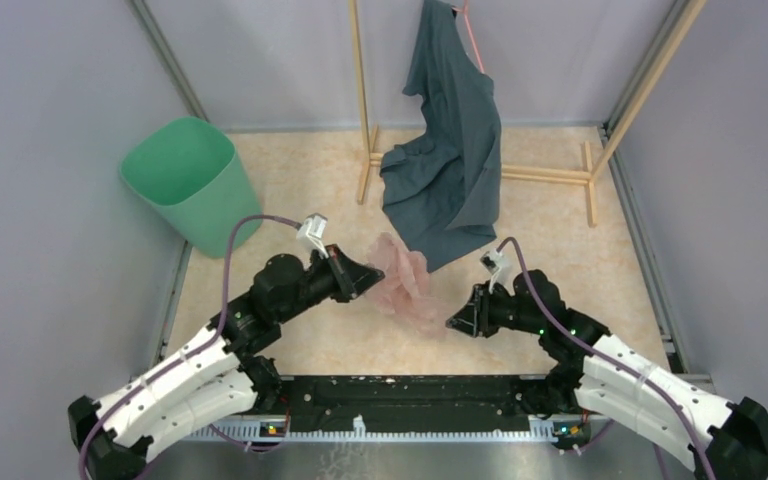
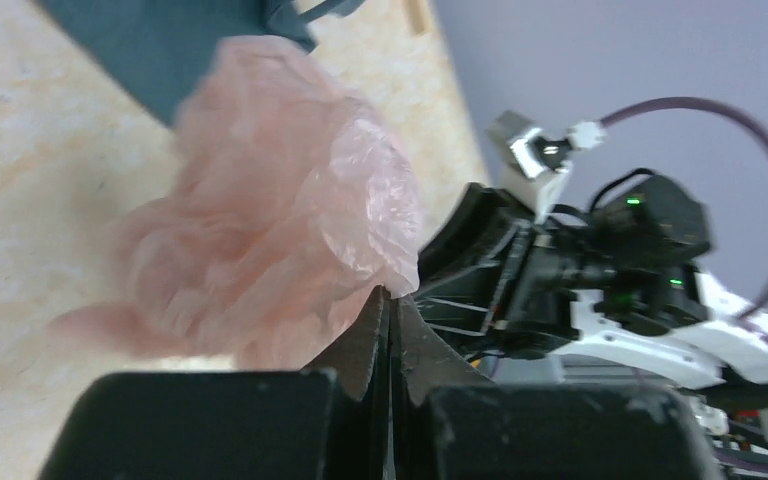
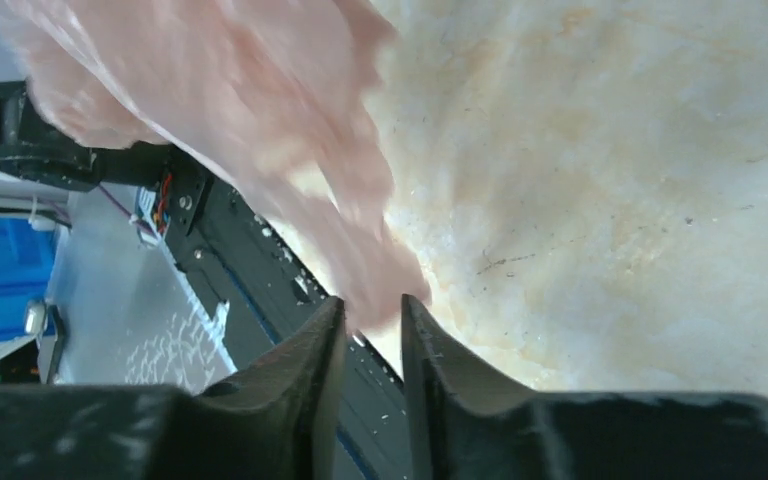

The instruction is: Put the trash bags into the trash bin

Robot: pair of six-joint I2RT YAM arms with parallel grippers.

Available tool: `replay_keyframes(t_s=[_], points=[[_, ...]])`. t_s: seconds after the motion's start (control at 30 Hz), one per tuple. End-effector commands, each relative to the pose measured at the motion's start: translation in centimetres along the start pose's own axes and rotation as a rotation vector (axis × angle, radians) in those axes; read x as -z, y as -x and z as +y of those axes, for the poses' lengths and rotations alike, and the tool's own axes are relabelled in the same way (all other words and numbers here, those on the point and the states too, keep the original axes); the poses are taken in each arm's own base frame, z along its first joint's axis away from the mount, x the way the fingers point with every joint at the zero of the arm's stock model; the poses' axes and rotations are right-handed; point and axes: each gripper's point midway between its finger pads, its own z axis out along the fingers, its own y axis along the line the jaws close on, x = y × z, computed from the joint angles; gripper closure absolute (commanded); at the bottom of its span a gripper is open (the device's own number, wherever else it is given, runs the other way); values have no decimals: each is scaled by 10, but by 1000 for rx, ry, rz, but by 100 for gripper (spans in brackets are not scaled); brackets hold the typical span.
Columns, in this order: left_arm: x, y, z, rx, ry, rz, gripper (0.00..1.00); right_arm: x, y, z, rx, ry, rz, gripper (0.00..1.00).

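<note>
The crumpled pale pink trash bag [image 1: 405, 280] hangs just above the floor between my two grippers. My left gripper [image 1: 372, 272] is shut on the bag's edge; in the left wrist view the film [image 2: 280, 200] bunches out from the pinched fingertips of the left gripper [image 2: 393, 293]. My right gripper [image 1: 452, 322] sits at the bag's lower right. In the right wrist view the right gripper [image 3: 372, 305] shows a narrow gap between its jaws, and the blurred tail of the bag [image 3: 230, 110] ends right at the tips. The mint-green trash bin [image 1: 192, 180] stands at the far left, apart from both arms.
A dark teal-grey garment [image 1: 450, 170] hangs from a wooden rack [image 1: 550, 175] at the back, its hem just behind the bag. Grey walls close in both sides. The black base rail [image 1: 410, 395] runs along the near edge.
</note>
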Motion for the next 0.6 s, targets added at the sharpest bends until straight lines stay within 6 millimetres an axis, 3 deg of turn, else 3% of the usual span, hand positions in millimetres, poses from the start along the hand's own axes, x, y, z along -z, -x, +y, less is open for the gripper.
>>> replay_keyframes(t_s=[0.0, 0.13, 0.23, 0.37, 0.57], points=[[15, 8, -21, 17, -93, -35, 100, 5, 9, -8, -7, -72, -48, 67], [16, 9, -29, -16, -66, 21, 100, 18, 23, 0, 90, -98, -42, 59], [11, 3, -31, -57, -46, 89, 100, 23, 39, 32, 155, 31, -64, 36], [3, 0, -33, -92, -36, 141, 100, 17, 54, 51, 155, 85, -54, 25], [-4, -1, -30, -59, -16, 145, 100, -7, 23, 15, -72, -14, -9, 21]])
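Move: The pink trash bag hangs from the left hand's shut fingers, its middle about 7 cm to their right and 7 cm lower. From that hand the trash bin stands some 18 cm ahead and 35 cm to the left, its middle about 10 cm lower; the grey cloth is about 20 cm ahead, 12 cm right, and lower. From the half-open right hand the bag's middle is about 8 cm left, 5 cm ahead and 4 cm up. The left fingers keep their pinch on the pink bag and stay nearly in place, bobbing up about 2 cm and sinking back while easing slightly right. The right hand opens from a narrow gap to wide around the bag's tail; after a small drift right it rises about 5 cm, edging left and forward towards the bag's middle. ##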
